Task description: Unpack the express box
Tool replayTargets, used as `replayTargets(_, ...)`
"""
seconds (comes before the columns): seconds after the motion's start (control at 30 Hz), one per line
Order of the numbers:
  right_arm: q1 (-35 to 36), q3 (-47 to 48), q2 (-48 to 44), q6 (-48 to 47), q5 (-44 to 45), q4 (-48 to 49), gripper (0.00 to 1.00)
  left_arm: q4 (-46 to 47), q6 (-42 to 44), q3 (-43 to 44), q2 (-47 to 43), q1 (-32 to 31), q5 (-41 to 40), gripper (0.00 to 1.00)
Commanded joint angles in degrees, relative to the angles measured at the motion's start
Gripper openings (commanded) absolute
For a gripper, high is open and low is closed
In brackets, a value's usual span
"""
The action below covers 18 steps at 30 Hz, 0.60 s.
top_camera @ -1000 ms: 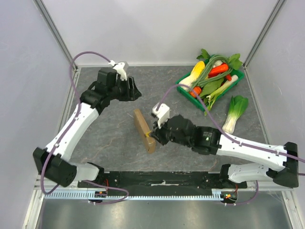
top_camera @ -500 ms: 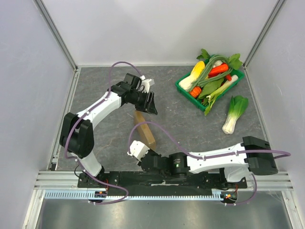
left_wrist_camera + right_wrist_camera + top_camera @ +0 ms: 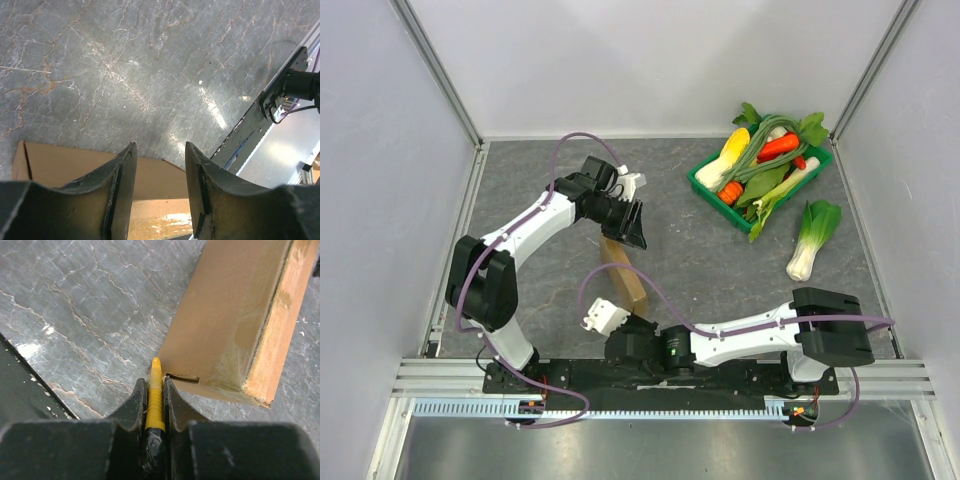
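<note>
The express box [image 3: 625,275], a plain brown cardboard box, stands on its long edge in the middle of the grey table. My left gripper [image 3: 632,228] hangs open over its far end; in the left wrist view the box [image 3: 60,165] lies below and between the spread fingers of that gripper [image 3: 159,150], with no contact showing. My right gripper [image 3: 632,330] is low by the box's near end. In the right wrist view this gripper [image 3: 155,385] is shut on a yellow ridged tool [image 3: 155,400] with a black handle, whose tip is right at the lower corner of the box [image 3: 235,320].
A green tray [image 3: 705,185] filled with vegetables sits at the back right. A bok choy [image 3: 810,235] lies loose on the table beside it. The metal rail [image 3: 280,100] runs along the table's near edge, close behind my right gripper.
My left arm came down lower near the box's far end, its jaws narrowing a little. My right arm moved from the box's right side to its near end.
</note>
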Motion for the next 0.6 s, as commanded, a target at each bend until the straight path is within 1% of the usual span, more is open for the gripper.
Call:
replayTargets(0.0,-0.40,0.66,-0.52,2.86,5.09,0.22,0.00,1.51,1.50,-1.35,-1.20,-0.29,4.96,0.49)
replayTargets(0.17,-1.27,-1.28,-2.72,5.23,6.41,-1.28,0.00,1.60,1.06,-1.62,-2.00,-0.29,5.84,0.49)
replayTargets(0.4,-3.82,-7.16,-8.25,8.48,7.38,-2.07,0.00,4.23,-1.49,-1.18,-3.23,-0.29,8.91,0.49)
replayTargets(0.57,-6.98,-9.71,-12.12,9.72,6.24,-0.93,0.00,6.52,-3.25,-0.22,-2.18,-0.29,11.29,0.53)
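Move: The express box stands on its long edge, its middle some 9 cm ahead of the right hand, 2 cm to its left and 4 cm below, near end close to the yellow cutter held there. The green vegetable crate is about 34 cm ahead and 28 cm to the right of that hand. From the left hand, the box's middle is about 7 cm back, 2 cm left and 8 cm lower. The right hand sweeps about 6 cm right and 3 forward, cutter tip pushing the box's near end along. ##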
